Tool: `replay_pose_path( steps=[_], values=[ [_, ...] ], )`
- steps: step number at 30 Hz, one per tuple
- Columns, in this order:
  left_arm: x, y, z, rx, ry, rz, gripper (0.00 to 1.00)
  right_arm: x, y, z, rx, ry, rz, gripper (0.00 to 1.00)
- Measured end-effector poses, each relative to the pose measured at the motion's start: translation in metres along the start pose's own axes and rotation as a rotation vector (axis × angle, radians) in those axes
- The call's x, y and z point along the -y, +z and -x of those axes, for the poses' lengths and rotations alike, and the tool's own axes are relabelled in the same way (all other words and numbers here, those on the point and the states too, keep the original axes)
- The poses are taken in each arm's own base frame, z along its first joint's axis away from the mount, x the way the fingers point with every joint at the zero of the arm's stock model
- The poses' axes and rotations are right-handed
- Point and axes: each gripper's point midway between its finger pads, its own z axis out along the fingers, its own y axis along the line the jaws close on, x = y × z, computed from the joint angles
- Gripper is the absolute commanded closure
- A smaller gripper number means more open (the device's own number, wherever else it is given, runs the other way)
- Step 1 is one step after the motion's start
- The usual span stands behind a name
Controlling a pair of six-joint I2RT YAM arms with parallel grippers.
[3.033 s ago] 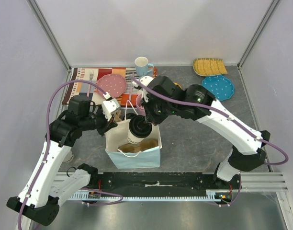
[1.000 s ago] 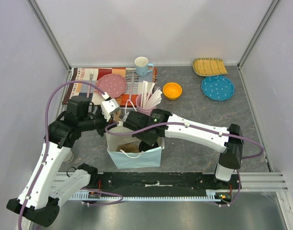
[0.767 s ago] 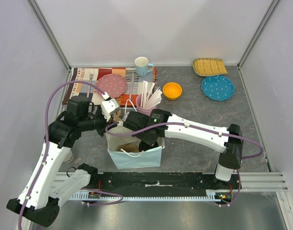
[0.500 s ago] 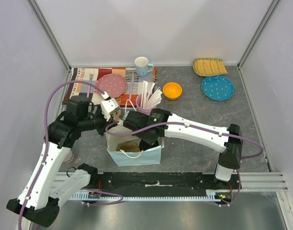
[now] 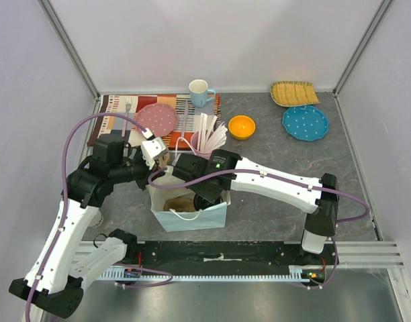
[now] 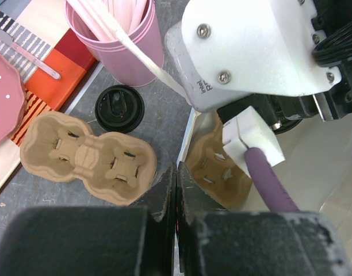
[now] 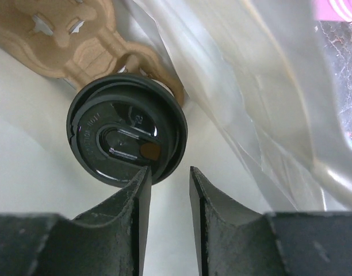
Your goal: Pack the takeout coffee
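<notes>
The takeout coffee (image 7: 125,142) shows its round black lid from above, standing in a brown cardboard carrier (image 7: 78,40) inside the light-blue paper bag (image 5: 192,219). My right gripper (image 7: 169,172) is down in the bag just beside the lid, open, with nothing between its fingers; the left fingertip overlaps the lid's edge. In the top view the right arm covers most of the cup. My left gripper (image 6: 177,172) is shut on the bag's rim at its far left corner (image 5: 158,161).
Behind the bag stand a pink cup of sticks (image 6: 115,40), a loose black lid (image 6: 119,107) and a second carrier (image 6: 87,158). Farther back are a blue mug (image 5: 200,90), pink plate (image 5: 156,119), orange bowl (image 5: 242,126), blue plate (image 5: 305,123) and woven tray (image 5: 293,92).
The right arm lowered the cup into the bag, then its jaws opened and let go of it. The left gripper kept its hold on the bag's rim.
</notes>
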Motion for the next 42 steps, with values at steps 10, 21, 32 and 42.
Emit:
replay_pose_path(
  steps=[10, 21, 32, 42],
  values=[
    [0.000, 0.000, 0.000, 0.001, 0.000, 0.000, 0.98, 0.006, -0.020, 0.007, 0.022, 0.011, -0.006, 0.44],
    [0.002, 0.001, -0.001, -0.004, -0.006, -0.017, 0.98, 0.007, -0.039, 0.025, 0.097, 0.049, 0.009, 0.35],
    [0.001, 0.002, 0.005, 0.019, 0.003, -0.020, 0.98, -0.002, -0.046, 0.032, 0.138, 0.061, 0.062, 0.30],
    [0.000, 0.002, 0.021, 0.083, 0.034, -0.025, 0.98, -0.009, -0.065, 0.046, 0.249, 0.096, 0.134, 0.28]
  ],
)
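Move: The right hand is inside the bag, its part-open fingers pointing down. The lidded cup leans about 3 cm to its left and 1 cm nearer the base, its middle some 8 cm below; the cup carrier in the bag lies under it, about 6 cm left and 13 cm down. The pink straw bucket stands outside, roughly 11 cm ahead and 2 cm left. From the left hand, shut on the bag's rim, the cup is some 11 cm right, 4 cm back and 15 cm down. The right hand backs up out of the bag above the lidded cup, rising about 7 cm and, after first going straight up, drifting some 3 cm left, while its fingers open from part-open to about three-quarters and the wrist rolls some 15 degrees so that the fingertips swing to point more to the left. The left hand keeps its pinch on the bag's rim, almost still at first, then eases up and a little to the right by about 2 cm. ##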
